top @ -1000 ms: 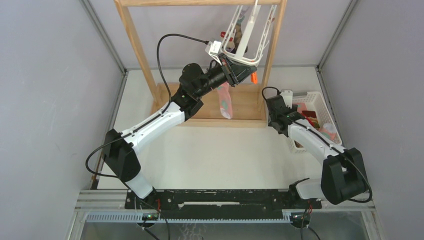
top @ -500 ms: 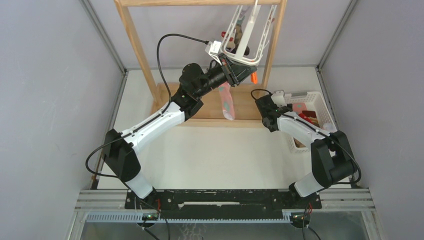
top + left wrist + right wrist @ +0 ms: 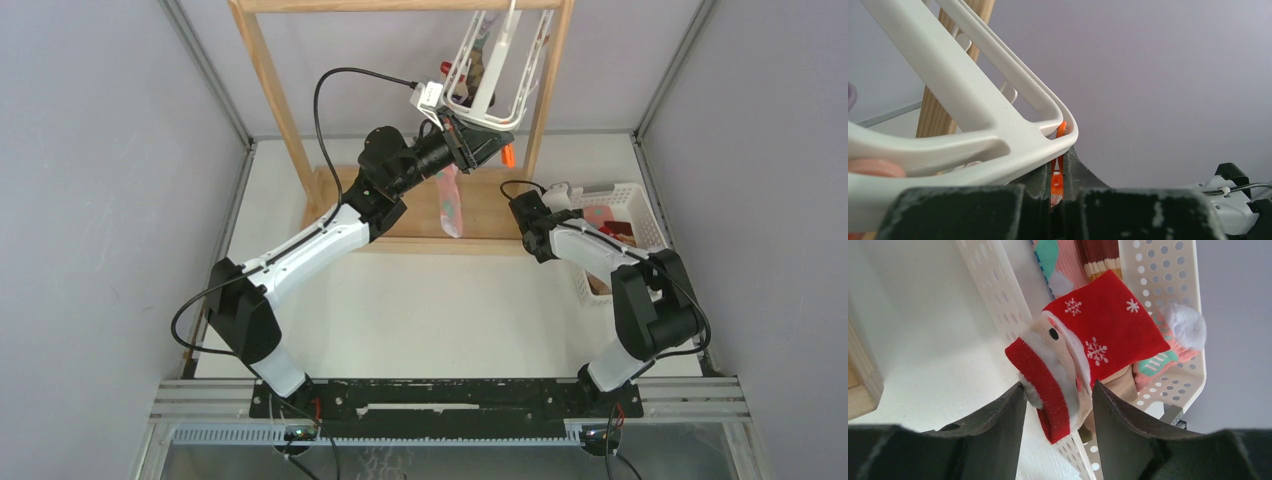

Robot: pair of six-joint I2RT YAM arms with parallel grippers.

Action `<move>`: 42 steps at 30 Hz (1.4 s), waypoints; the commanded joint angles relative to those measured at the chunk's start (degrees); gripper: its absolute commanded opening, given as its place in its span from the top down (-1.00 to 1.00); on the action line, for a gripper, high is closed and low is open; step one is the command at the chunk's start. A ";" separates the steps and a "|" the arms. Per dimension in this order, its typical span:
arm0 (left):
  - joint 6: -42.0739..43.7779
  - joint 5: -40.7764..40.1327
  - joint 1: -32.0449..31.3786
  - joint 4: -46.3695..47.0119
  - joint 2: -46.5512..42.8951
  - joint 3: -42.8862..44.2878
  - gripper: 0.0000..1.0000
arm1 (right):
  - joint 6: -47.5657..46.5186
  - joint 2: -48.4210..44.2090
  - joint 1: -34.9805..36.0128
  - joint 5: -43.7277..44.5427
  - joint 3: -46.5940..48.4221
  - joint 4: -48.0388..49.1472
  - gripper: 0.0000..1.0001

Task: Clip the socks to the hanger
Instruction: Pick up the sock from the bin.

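The white hanger hangs tilted from the wooden rack's top bar. My left gripper is raised to the hanger's lower edge. In the left wrist view that gripper is shut on an orange clip under the hanger's frame. Below it dangles a pink sock with teal dots. My right gripper stands open at the basket's rim. The cuff of a red snowflake sock lies between its jaws, its white fluff touching the left one. A pink-teal sock and a striped sock lie in the basket.
The tall wooden rack stands at the back on its wooden base. A white perforated basket sits at the right against the side wall. Grey walls close in both sides.
The right arm has swung left along the basket and its elbow has folded in. Its jaws have narrowed around the red sock's cuff. The left arm holds still.
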 commanded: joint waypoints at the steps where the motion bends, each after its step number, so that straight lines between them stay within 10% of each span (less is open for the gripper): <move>1: 0.01 -1.34 0.46 1.61 -2.17 1.41 0.99 | 0.94 0.78 -1.03 1.84 1.85 0.56 -0.13; 11: 0.10 -1.34 0.47 1.58 -2.02 1.49 1.00 | 1.96 0.12 -0.52 1.89 1.80 1.06 0.49; 28: -0.39 -0.90 0.48 1.74 -1.84 1.67 1.00 | 3.05 -6.42 1.76 2.36 1.50 1.65 0.23; 36: -0.50 -0.69 0.38 1.87 -1.95 1.58 1.00 | 3.59 -7.55 1.55 1.77 0.79 2.02 1.00; 42: -0.66 -0.59 0.42 2.09 -1.96 1.54 0.99 | 4.39 -10.31 1.32 1.66 0.21 2.30 1.00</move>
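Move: The right gripper, still open, has the red Santa sock's cuff between its fingertips; the sock's middle lies about 4 cm ahead, 5 cm right and 4 cm below. The bin's middle is roughly 4 cm ahead, 7 cm right, with the striped sock about 5 cm ahead, 9 cm right, and the tufted pink sock 1 cm back, 12 cm right, all some 6 cm lower. From the left hand, the red sock is about 2 cm ahead, 23 cm right and 39 cm below. Ease the right gripper barely half a centimetre down and right and close to about quarter open around the Santa sock's cuff at the bin's left rim. Lift about 3.5 cm, drifting slightly left and tipping the fingers up some 8 degrees; let them reopen a little on the way, then shut them fully on the white fluffy edge of the cuff. ##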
